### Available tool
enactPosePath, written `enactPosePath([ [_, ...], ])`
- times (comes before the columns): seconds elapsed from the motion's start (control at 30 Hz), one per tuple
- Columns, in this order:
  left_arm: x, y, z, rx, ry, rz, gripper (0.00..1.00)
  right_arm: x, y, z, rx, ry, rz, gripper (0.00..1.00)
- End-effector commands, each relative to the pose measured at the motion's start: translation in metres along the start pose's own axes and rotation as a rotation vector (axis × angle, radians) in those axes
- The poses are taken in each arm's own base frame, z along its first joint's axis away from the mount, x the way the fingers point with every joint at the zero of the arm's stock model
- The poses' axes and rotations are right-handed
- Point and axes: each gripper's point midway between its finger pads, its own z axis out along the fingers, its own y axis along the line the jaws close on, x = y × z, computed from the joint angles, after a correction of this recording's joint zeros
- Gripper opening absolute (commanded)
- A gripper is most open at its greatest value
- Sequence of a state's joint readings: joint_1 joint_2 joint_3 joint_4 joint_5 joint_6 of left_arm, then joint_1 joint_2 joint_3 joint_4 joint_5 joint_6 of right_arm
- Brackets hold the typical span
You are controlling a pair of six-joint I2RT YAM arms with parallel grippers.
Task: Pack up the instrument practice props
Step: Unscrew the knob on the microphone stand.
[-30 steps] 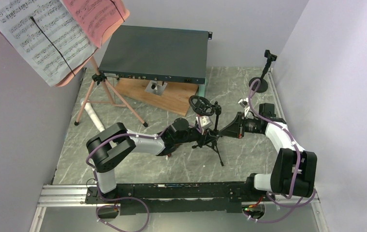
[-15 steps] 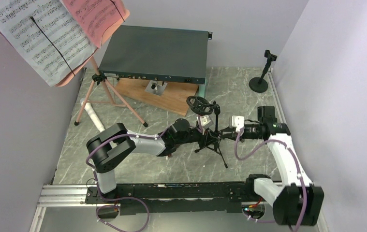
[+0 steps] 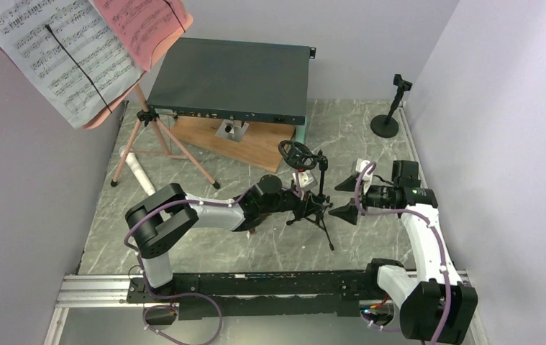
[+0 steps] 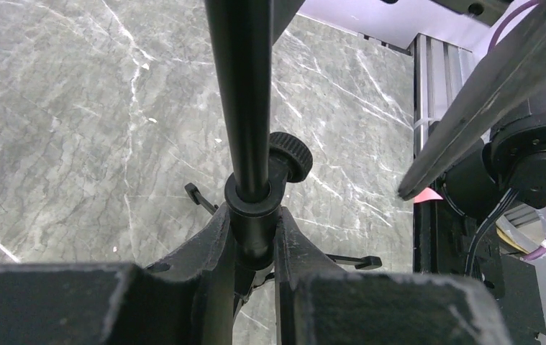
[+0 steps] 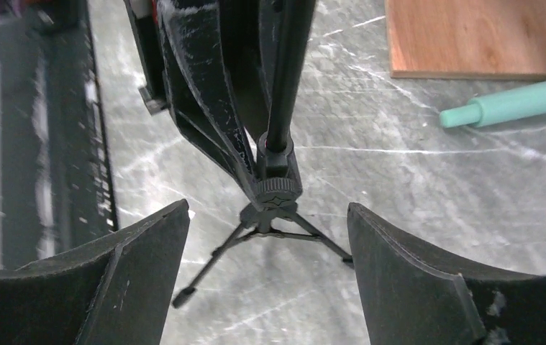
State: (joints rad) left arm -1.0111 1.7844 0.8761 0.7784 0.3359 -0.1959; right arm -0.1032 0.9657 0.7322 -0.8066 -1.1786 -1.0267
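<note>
A black tripod mic mount [image 3: 320, 203] stands mid-table, its round head [image 3: 297, 154] at the top. My left gripper [image 3: 308, 204] is shut on its pole; in the left wrist view the fingers [image 4: 216, 237] clamp the collar [image 4: 253, 208] under a knob. My right gripper [image 3: 346, 198] hangs open just right of the mount, touching nothing. In the right wrist view [image 5: 268, 210] the tripod [image 5: 273, 215] sits beyond its wide-apart fingers. The pink music stand [image 3: 149, 136] with white [image 3: 54, 54] and red pages [image 3: 147, 25] stands back left. A white microphone [image 3: 137, 171] lies by it.
The dark grey metal box [image 3: 230, 75] rests on a wooden board [image 3: 244, 144] at the back. A mint microphone [image 5: 514, 103] lies beside that board. A second black mic mount [image 3: 393, 108] with a round base stands back right, near the wall.
My right gripper was shut beside the tripod mount's pole; it has opened wide and drawn back slightly to the right. The left gripper keeps its hold on the pole.
</note>
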Motion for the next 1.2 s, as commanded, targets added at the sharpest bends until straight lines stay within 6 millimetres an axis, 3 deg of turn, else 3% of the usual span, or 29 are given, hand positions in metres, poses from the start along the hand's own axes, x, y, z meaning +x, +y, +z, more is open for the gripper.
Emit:
enactPosePath([
  [0.0, -0.051, -0.011, -0.001, 0.036, -0.112, 0.074, 0.00, -0.030, 0.016, -0.005, -0.086, -0.136, 0.319, 0.83],
  [0.1, -0.051, -0.010, -0.001, 0.038, -0.115, 0.076, 0.00, -0.039, 0.023, -0.006, -0.158, -0.219, 0.483, 0.83],
  [0.17, -0.051, -0.011, 0.000, 0.038, -0.118, 0.076, 0.00, -0.038, 0.014, -0.005, -0.150, -0.199, 0.610, 0.83],
  [0.37, -0.050, -0.011, 0.001, 0.038, -0.121, 0.075, 0.00, -0.013, -0.002, 0.005, -0.101, -0.161, 0.820, 0.82],
  [0.57, -0.050, -0.011, 0.004, 0.039, -0.125, 0.073, 0.00, -0.009, -0.002, 0.007, -0.104, -0.165, 0.867, 0.76],
  [0.87, -0.052, -0.011, 0.005, 0.039, -0.133, 0.071, 0.00, -0.007, -0.003, 0.009, -0.115, -0.168, 0.875, 0.51],
  [1.17, -0.056, -0.014, 0.005, 0.045, -0.140, 0.069, 0.00, -0.006, -0.004, 0.010, -0.119, -0.177, 0.835, 0.37],
])
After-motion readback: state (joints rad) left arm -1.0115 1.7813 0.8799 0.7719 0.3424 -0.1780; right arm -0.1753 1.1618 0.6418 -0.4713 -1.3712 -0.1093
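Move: The stand's knob sits almost between the right hand's open fingers, about 2 cm to the left of its hand point, 1 cm ahead and 1 cm lower. Behind the knob, the pole section pinched by the left fingers is some 4 cm left of the right hand, 2 cm ahead and 4 cm below. The brown tap lies level with it, about 22 cm left and 14 cm below. From the left hand, the knob is roughly 2 cm right, 1 cm back and 3 cm up. Bracketing the knob for another grip, the right fingers close from wide open to about half that gap, without clearly touching it yet. First the hand rolls back some 45 degrees, clockwise seen from behind it, and levels out about 20 degrees, swinging about 1 cm back and up, then forward and down again, ending about 1 cm farther left. The left hand stays put, still pinching the pole. ##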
